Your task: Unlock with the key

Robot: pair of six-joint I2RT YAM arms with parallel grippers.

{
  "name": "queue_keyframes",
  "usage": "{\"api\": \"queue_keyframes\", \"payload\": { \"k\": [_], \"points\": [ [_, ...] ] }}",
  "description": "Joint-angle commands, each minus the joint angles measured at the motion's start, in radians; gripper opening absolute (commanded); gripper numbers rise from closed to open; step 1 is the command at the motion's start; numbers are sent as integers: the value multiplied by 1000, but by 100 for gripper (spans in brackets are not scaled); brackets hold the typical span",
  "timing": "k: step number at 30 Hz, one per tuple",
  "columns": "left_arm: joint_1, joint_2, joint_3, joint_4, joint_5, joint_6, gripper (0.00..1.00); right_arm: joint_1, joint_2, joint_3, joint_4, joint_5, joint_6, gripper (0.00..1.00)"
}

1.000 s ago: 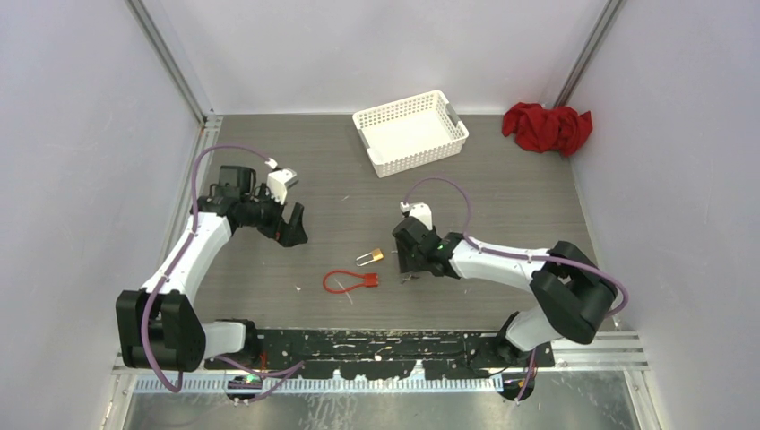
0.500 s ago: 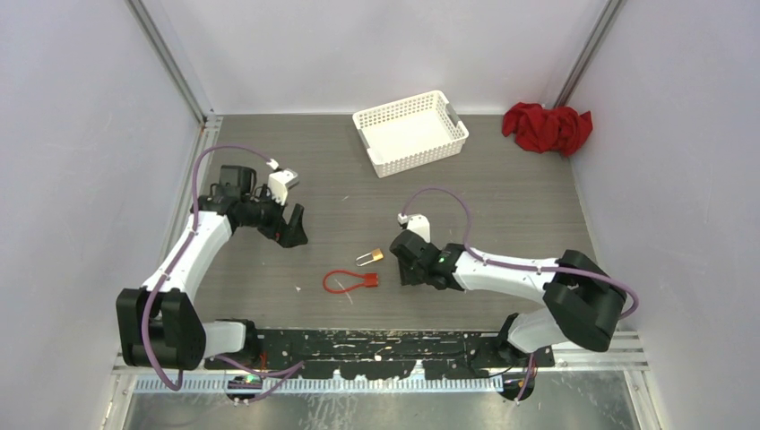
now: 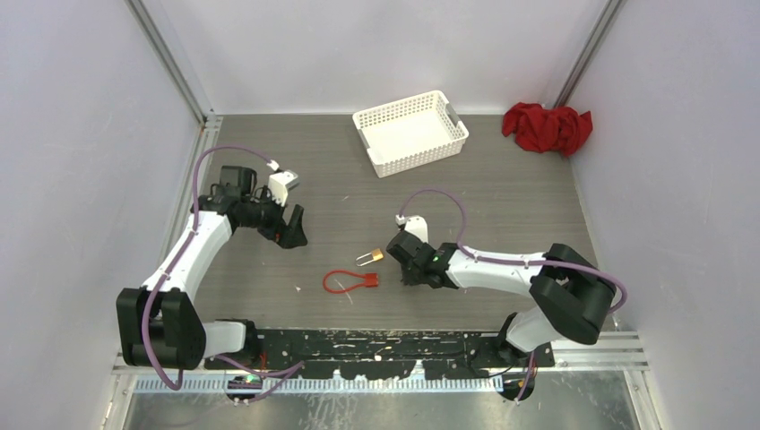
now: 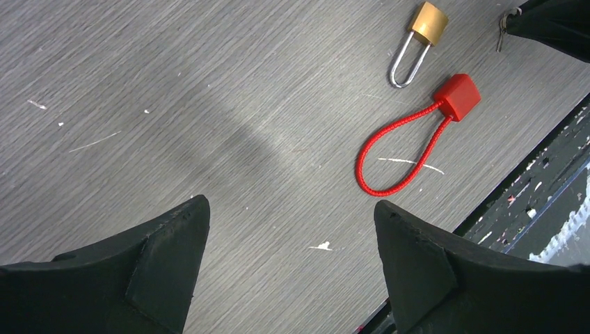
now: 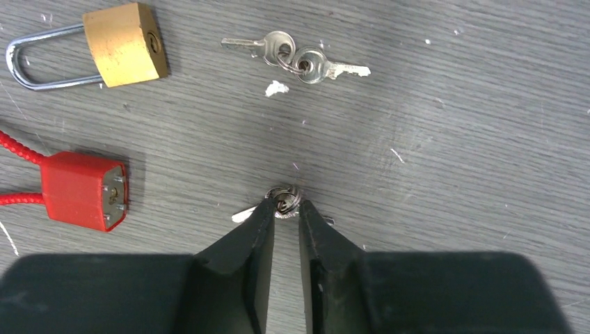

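A small brass padlock (image 5: 125,45) (image 3: 377,255) with a silver shackle lies on the grey table. A red cable lock (image 5: 83,191) (image 3: 370,279) lies just nearer. My right gripper (image 5: 284,209) (image 3: 405,276) is down on the table right of both locks. Its fingertips pinch the ring of two silver keys (image 5: 284,202), whose blades stick out to either side. A second pair of ringed keys (image 5: 296,59) lies loose farther off. My left gripper (image 4: 292,216) (image 3: 289,235) hangs open above bare table, left of the locks, with nothing between its fingers.
A white perforated basket (image 3: 410,132) stands at the back centre. A crumpled red cloth (image 3: 547,127) lies in the back right corner. The black mounting rail (image 3: 403,345) runs along the near edge. Walls close in on both sides.
My right gripper slid a little toward the near edge and its fingers drew together onto the key ring. The left arm has hardly moved.
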State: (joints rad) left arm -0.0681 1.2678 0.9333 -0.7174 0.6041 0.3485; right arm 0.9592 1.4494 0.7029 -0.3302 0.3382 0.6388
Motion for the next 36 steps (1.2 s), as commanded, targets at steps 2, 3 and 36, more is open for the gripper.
{"api": "queue_keyframes", "payload": {
  "k": [2, 3, 36],
  "points": [
    [-2, -6, 42, -14, 15, 18, 88, 4, 11, 42, 25, 13, 10, 19],
    [-2, -6, 44, -17, 13, 20, 88, 4, 10, 43, 24, 12, 10, 17],
    [-58, -11, 30, -41, 109, 11, 84, 4, -121, 154, 1, -167, -40, 1]
  ]
}}
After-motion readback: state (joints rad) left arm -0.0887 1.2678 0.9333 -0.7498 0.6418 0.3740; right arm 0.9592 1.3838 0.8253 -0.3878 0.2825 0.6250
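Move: The nearer pair of keys lies right between the right hand's fingertips, about 1 cm below the hand point. The other key pair is some 5 cm ahead and 1 cm left of the hand; the brass padlock is about 6 cm left and 5 cm ahead, and the red lock's body about 8 cm left, level with it. From the left hand, the nearer keys lie roughly 22 cm right, 6 cm back and 12 cm below. Right fingers close and pinch the nearer keys' ring, lift about 5 cm, and drift some 3 cm left. ##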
